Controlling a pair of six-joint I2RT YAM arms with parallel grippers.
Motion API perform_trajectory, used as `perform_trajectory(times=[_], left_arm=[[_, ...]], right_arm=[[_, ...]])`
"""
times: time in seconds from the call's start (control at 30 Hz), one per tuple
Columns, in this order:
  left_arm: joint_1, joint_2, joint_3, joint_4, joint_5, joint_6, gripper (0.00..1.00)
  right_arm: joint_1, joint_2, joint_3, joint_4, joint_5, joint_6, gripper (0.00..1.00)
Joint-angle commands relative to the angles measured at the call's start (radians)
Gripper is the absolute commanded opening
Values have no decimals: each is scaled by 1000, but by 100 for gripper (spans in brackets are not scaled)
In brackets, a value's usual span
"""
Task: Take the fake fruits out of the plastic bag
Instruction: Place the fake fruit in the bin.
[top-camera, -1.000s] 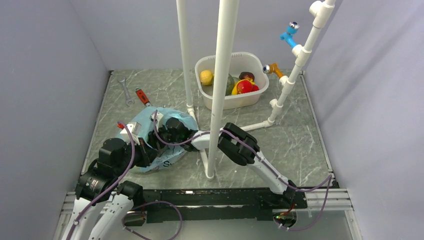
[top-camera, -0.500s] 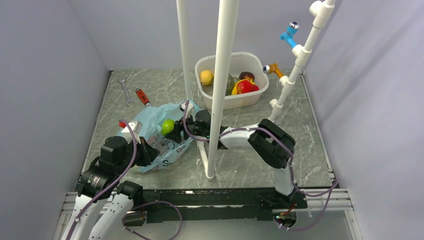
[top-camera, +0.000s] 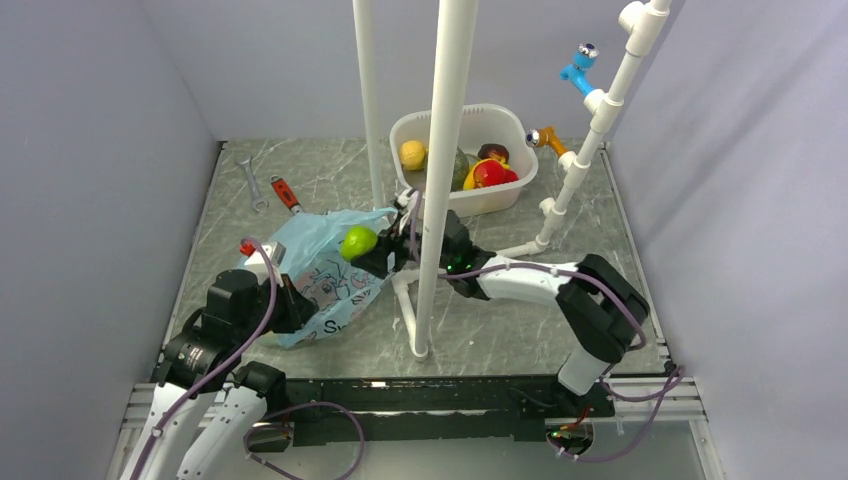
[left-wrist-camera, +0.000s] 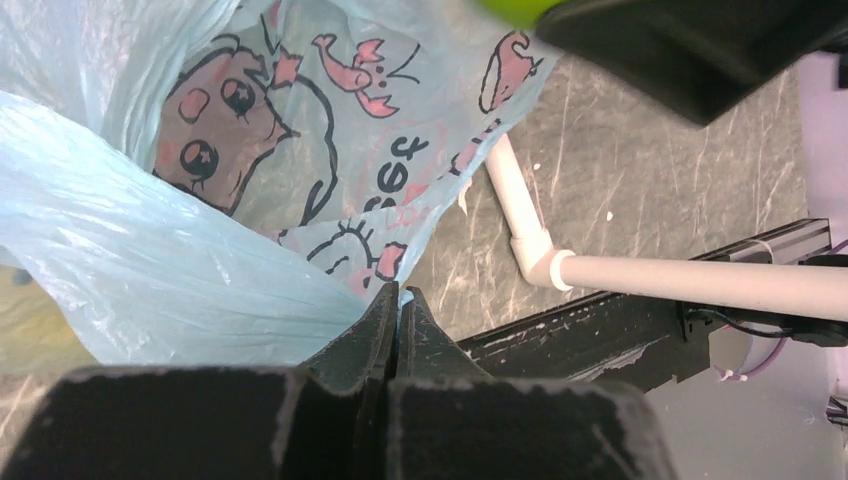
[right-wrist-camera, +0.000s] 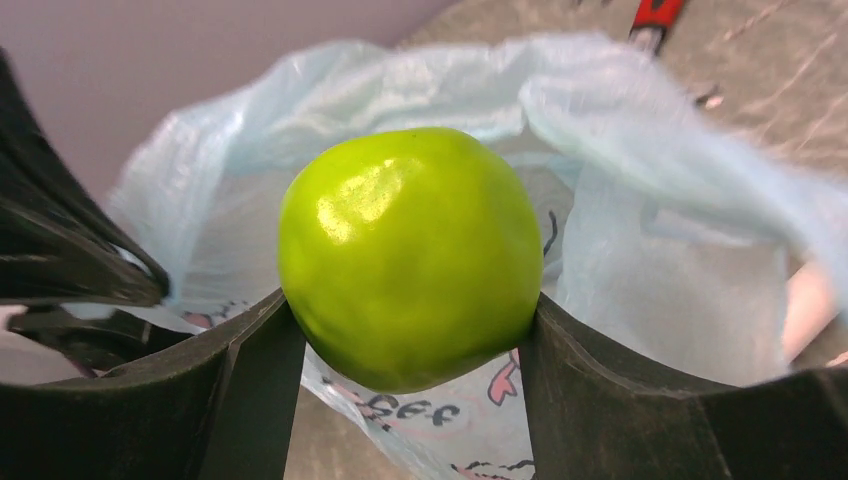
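A glossy bright green fake fruit sits clamped between the two fingers of my right gripper. In the top view this fruit hangs just above the mouth of the light blue plastic bag, on its right side. My left gripper is shut on the bag's near edge, pinching the thin film. More fake fruits lie in the white tub: a yellow one, a dark green one and a red one. The bag's inside is partly in view.
Two upright white pipes stand between the bag and the tub, close to my right arm. A pipe frame with coloured taps rises at the back right. A red-handled wrench and a silver wrench lie at the back left.
My right gripper has drawn back to the right, out of the bag, bringing the green fruit into view and lifting it. The left gripper has kept its pinch on the bag.
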Motion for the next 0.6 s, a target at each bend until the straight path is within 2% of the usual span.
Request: perform_trajectory(times=[0.0,0.13,0.27,0.43,0.57], left_arm=[[5,-32,31,-60,-10,-12,0],[5,-74,9,-54,-23,-25,0],[5,-74,8,-50,-15,-22,0],[6,-59,8,-36,5,-18,0],[6,-56,9,-19,17,-10,0]], right_arm=[[-37,-115,-16,50,-90,76,4],[-60,-188,-33,73,-121,133,4],[-95,-293,-29,18,-90,124,4],[-107,-440,-53,-128,173,9,3],[-145,-483,-64,-235,414,1,2]])
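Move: The right hand already grips the green fruit over the mouth of the blue bag. The bin it is bound for has its middle about 23 cm ahead, 21 cm to the right and 11 cm below. The bag lies some 8 cm left, level fore and aft and 10 cm down; the near post's foot is about 13 cm back, 10 cm right and 15 cm down. From the left hand, the bin is roughly 35 cm ahead, 30 cm right and 12 cm below. Up and away from the bag, some 14 cm, the right hand carries the green fruit while drifting about 9 cm right, the sideways travel quickening late with a slight start forward. Its left-pointing fingers tip upward and finally swing clockwise some 15 degrees, keeping their grip. The left hand eases back slightly, still pinching the bag's edge. ##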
